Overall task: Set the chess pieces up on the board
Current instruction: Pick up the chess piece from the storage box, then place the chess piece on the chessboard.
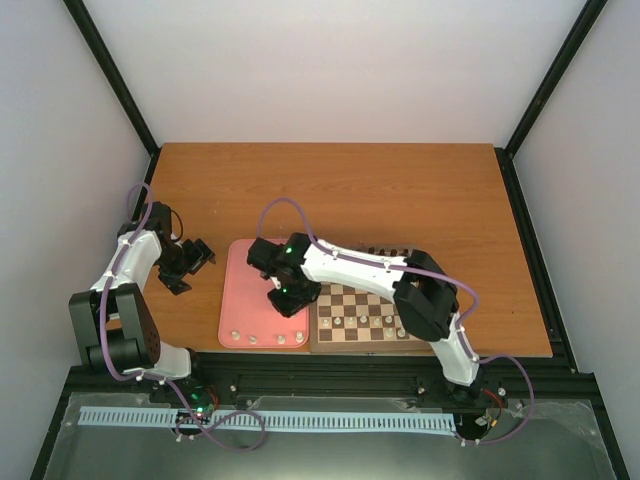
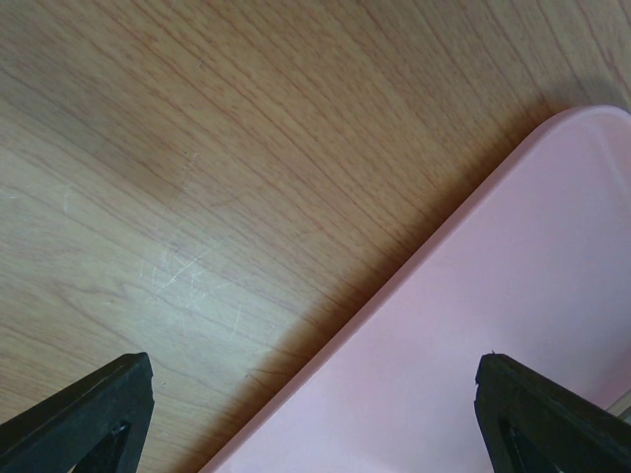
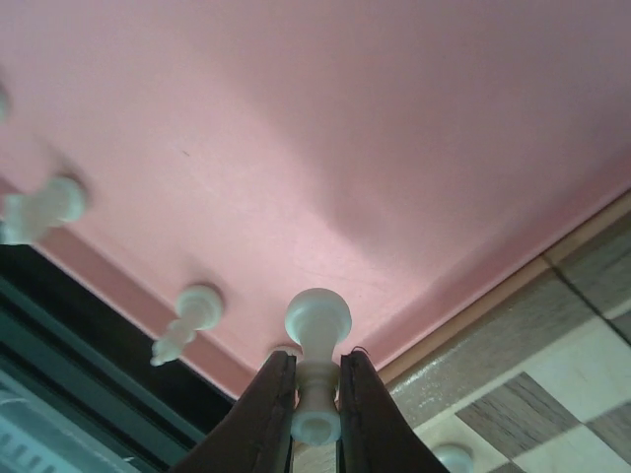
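My right gripper (image 3: 317, 372) is shut on a small white chess piece (image 3: 317, 320), pinched at its waist between the two dark fingers (image 3: 268, 409). It sits over the near right corner of the pink tray (image 3: 345, 148), close to the board (image 3: 552, 345). From above, this gripper (image 1: 286, 296) is at the tray's right side by the board's (image 1: 350, 297) left edge. More white pieces (image 1: 258, 338) line the tray's near edge, and several (image 1: 357, 322) stand on the board. My left gripper (image 2: 315, 424) is open and holds nothing, over the table to the left of the tray.
The wooden table (image 2: 197, 148) lies under the left gripper (image 1: 200, 255). Two more white pieces (image 3: 192, 315) stand on the tray near the held one, and another (image 3: 454, 458) on a board square. The right arm (image 1: 400, 280) covers the board's far rows.
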### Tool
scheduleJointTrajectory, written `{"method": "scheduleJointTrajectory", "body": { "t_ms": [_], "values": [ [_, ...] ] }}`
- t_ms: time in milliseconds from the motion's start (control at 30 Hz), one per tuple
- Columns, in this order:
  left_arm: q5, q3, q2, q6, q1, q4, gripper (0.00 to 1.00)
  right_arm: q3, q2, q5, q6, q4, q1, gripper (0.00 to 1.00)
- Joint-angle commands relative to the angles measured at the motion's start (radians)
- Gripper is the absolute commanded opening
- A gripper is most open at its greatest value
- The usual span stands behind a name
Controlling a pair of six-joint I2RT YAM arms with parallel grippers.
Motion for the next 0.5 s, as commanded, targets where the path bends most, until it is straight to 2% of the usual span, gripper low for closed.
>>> {"method": "scheduleJointTrajectory", "body": {
  "t_ms": [0,167,467],
  "values": [
    [0.003,0.009,-0.011,-0.007,-0.001,0.006,1.00,0.074,-0.100,0.054,0.027,-0.037,0.007,0.05],
    [0.009,-0.002,-0.022,-0.010,-0.001,0.006,1.00,0.039,-0.201,0.090,0.078,-0.109,-0.004,0.05],
    [0.019,0.001,-0.018,-0.013,-0.003,0.012,1.00,-0.305,-0.490,0.071,0.217,-0.113,-0.052,0.05]
  ]
}}
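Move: The empty near-row square beside the back-row pieces already placed on the board lies about 17 cm to the right, 4 cm back and 4 cm below the right hand, which already holds a white piece. The placed back-row piece is 3 cm farther right, and a pawn stands 3 cm ahead of that square. Still in the tray, the corner piece stands roughly 5 cm back and 1 cm to the hand's right. From the left hand the square is some 40 cm right and 14 cm back. The white piece, still pinched upright in the right hand's closed fingers, is lifted about 9 cm out of the pink tray, first almost straight up. As the climb eases off, it swings some 7 cm to the right, over the tray's rim towards the board, while the hand turns about 10 degrees clockwise. ##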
